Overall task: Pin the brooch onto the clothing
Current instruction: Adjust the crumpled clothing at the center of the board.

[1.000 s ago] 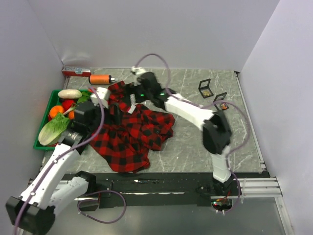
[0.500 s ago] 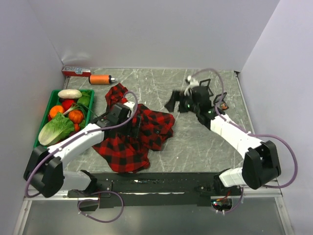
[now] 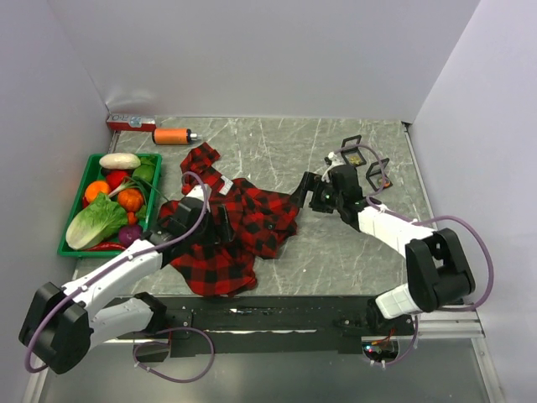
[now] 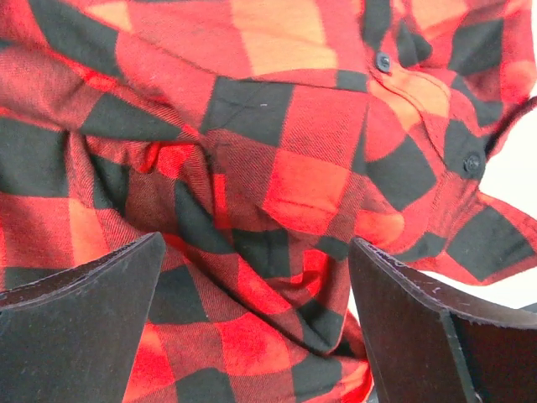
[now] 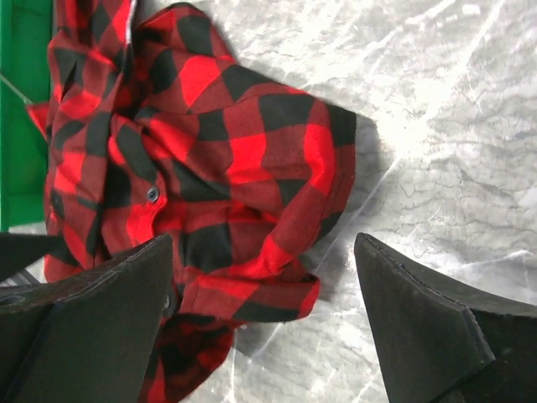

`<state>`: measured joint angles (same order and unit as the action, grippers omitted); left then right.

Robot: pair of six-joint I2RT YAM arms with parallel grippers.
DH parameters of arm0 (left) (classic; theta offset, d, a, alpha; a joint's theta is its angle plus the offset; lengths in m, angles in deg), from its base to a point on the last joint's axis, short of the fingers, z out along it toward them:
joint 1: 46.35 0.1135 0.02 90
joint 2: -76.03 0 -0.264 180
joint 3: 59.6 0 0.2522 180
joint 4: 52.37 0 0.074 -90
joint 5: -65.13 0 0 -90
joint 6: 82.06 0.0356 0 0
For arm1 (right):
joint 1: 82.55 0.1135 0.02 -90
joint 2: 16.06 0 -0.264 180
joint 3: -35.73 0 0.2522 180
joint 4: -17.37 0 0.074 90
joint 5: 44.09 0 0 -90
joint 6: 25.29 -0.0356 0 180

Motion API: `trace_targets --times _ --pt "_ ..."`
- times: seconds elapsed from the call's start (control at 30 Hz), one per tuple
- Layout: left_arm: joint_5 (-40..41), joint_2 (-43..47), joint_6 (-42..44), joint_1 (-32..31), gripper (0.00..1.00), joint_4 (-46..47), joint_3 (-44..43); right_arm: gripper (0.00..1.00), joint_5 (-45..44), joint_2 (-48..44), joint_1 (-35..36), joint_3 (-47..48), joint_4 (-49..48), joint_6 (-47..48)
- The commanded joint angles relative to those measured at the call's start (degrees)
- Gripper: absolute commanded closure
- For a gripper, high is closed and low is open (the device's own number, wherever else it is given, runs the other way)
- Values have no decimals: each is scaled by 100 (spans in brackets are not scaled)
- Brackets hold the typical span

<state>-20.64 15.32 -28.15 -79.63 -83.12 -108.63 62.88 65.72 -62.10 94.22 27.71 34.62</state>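
The clothing (image 3: 247, 225), a red-and-black plaid shirt, lies crumpled left of the table's middle. My left gripper (image 3: 221, 227) hovers low over its middle, open. In the left wrist view the left gripper (image 4: 256, 336) has only folds of the plaid cloth (image 4: 277, 168) between its fingers. My right gripper (image 3: 304, 191) is open, just off the shirt's right edge. In the right wrist view the right gripper (image 5: 264, 327) spans a shirt corner (image 5: 252, 285) and bare table. The brooch is too small to make out for certain. A small golden piece sits in a black box (image 3: 353, 152).
A green tray (image 3: 91, 159) of vegetables stands at the left. An orange bottle (image 3: 172, 135) and a red box (image 3: 127, 122) lie at the back left. A second small black box (image 3: 378, 173) sits behind the right arm. Walls close the back and both sides.
The right arm swung from over the shirt's top to the right, and now points at its right edge. The left gripper moved from the shirt's upper left to over its middle.
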Motion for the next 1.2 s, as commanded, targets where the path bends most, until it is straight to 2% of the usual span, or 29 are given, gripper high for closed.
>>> trace_targets --times 0.0,0.1,0.33,0.43,0.47,0.53,0.57,0.67,0.7,0.73,0.77,0.8,0.87,0.9,1.0,1.03,1.17 --pt "-553 -2 -608 347 4 1195 292 7 113 303 -85 -113 -711 -383" --pt "-1028 -125 -863 585 1 1854 520 9 192 523 -94 -149 -914 -551" --pt "-1477 -705 -1145 708 3 2674 705 12 341 1093 -85 -210 -1371 -937" --pt "-1548 -855 -1215 709 14 2754 714 14 456 1305 -94 -228 -1573 -1095" --pt "-1548 -864 -1233 709 22 2763 723 14 500 1349 -94 -237 -1626 -1131" --pt "-1487 -794 -1242 717 30 2754 723 16 622 1489 -85 -237 -1749 -1227" --pt "-1460 -759 -1233 717 38 2711 714 17 658 1534 -85 -228 -1837 -1236" --pt "-1363 -609 -1198 744 51 2684 688 26 798 1710 -76 -184 -1969 -1324" --pt "-1372 -565 -1189 761 57 2727 688 37 834 1745 -76 -175 -2022 -1368" --pt "-1381 -556 -1180 805 62 2745 679 43 878 1789 -85 -184 -2092 -1438" --pt "-1424 -565 -1172 840 75 2763 662 50 930 1789 -93 -175 -2197 -1473" --pt "-1460 -556 -1145 884 82 2772 627 63 1044 1780 -94 -149 -2328 -1517" --pt "-1539 -530 -1032 1094 99 2719 407 81 1141 1632 -102 60 -2286 -1553" --pt "-1635 -443 -961 1182 99 2684 285 100 1159 1535 -102 167 -2077 -1536" --pt "-1523 -136 -505 1508 99 2351 -470 100 932 947 -85 676 -1550 -1290" --pt "-1426 -56 -347 1613 99 2106 -986 100 809 580 -85 851 -1078 -1072" --pt "-942 217 522 1737 99 1717 -2184 100 404 -257 -94 1931 -55 -587"
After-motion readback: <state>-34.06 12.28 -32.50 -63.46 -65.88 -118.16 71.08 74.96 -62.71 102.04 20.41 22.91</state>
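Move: The right hand is open beside the crumpled clothing: its right-hand corner lies about 1 cm ahead, 4 cm left and 7 cm below, with one brooch box some 10 cm ahead and 12 cm right. The open left hand hangs just above the clothing's middle fold, about 3 cm ahead, 3 cm right and 3 cm below; from the left hand the white label lies about 11 cm ahead, straight in line and 6 cm down. The left hand eases about 3 cm forward and a little right while rolling some 20 degrees, left side down, as the right sinks about 7 cm and drifts left onto the clothing's right-hand corner. Both shut and pinch the cloth, then climb with it at growing speed, the left about 13 cm up and 7 cm forward, the right about 9 cm nearly straight up. ##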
